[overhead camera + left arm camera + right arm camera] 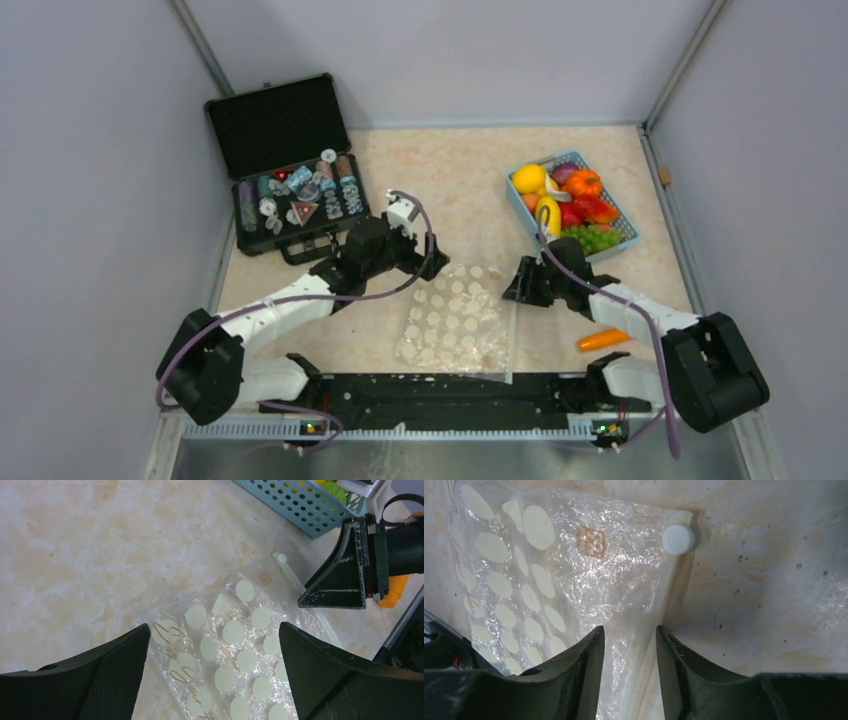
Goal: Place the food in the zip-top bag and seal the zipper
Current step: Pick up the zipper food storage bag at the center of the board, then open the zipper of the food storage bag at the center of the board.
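Note:
The zip-top bag lies flat mid-table, clear with white dots, its zipper along the right edge. My left gripper hovers open over the bag's far left corner; the dotted bag shows between its wide jaws. My right gripper is low at the far right corner. Its jaws stand partly open and straddle the zipper edge of the bag, with gaps on both sides. A white slider sits at the strip's end. The food fills the basket; an orange carrot lies on the table.
The light-blue basket stands at the back right, just beyond my right gripper. An open black case of small trinkets sits at the back left, behind the left arm. Grey walls close in on both sides.

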`<state>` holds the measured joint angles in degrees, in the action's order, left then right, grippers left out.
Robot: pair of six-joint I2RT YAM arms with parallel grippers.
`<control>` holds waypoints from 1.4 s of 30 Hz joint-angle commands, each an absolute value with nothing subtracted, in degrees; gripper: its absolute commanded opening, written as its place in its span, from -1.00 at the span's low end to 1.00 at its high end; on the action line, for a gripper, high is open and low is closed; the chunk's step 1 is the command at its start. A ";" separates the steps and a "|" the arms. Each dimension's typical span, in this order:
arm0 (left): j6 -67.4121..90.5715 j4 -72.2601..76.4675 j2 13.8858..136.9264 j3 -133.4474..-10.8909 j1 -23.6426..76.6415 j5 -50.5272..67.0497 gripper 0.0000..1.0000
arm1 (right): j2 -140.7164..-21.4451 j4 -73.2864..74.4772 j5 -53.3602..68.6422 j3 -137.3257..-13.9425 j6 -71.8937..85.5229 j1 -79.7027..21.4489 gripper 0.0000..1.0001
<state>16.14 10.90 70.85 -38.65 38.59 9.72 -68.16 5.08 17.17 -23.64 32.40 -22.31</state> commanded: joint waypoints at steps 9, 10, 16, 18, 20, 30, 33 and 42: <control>17.53 11.65 69.38 -35.66 41.04 11.78 0.97 | -65.71 -3.77 20.59 -24.80 34.09 -23.19 -0.65; 17.50 11.63 69.61 -35.74 41.32 11.63 0.97 | -65.76 -4.62 21.02 -24.81 34.26 -23.17 -0.75; 17.71 12.07 69.70 -35.45 42.86 10.11 0.96 | -67.28 -9.01 23.48 -25.35 35.80 -23.15 -1.00; 17.88 12.19 69.80 -35.27 43.05 9.74 0.96 | -67.88 -9.96 24.16 -25.62 36.24 -23.18 -1.00; 17.85 12.43 70.01 -34.99 43.11 9.52 0.96 | -68.23 -11.32 24.90 -25.52 36.46 -23.16 -1.00; 18.46 11.66 71.33 -36.33 44.23 5.77 0.97 | -67.21 -15.28 24.56 -26.54 36.01 -23.15 -1.00; 18.25 10.93 71.90 -37.14 45.20 5.20 0.97 | -67.70 -15.97 24.16 -27.09 36.25 -23.13 -1.00; 18.06 7.72 77.71 -43.37 54.11 -3.98 0.97 | -70.37 -19.09 22.71 -30.41 41.35 -23.18 -1.00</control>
<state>18.06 8.21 75.24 -38.85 50.92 1.89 -69.34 -14.76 23.79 -26.79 38.44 -22.50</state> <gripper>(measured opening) 0.986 0.007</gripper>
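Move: My half-open right fingers straddle the bag's zipper edge, right at the hand point and about 1 cm below it. The white slider is some 5 cm straight ahead; the bag's middle lies about 11 cm left and 5 cm back, and the basket 18 cm ahead, 12 cm right. From my open left hand, the edge at my right fingers lies about 14 cm right, 3 cm back and 13 cm down, the bag's middle 8 cm back, 4 cm right. I shut my right fingers on the zipper edge and pinch it, beginning to lift as they close. I carry the edge up about 8 cm while going some 5 cm forward and nearly as far left, tilting the fingers up and rolling the hand's left side up. My left hand, kept open, eases back about 5 cm over the bag and sinks some 4 cm, then swings right towards its middle. ##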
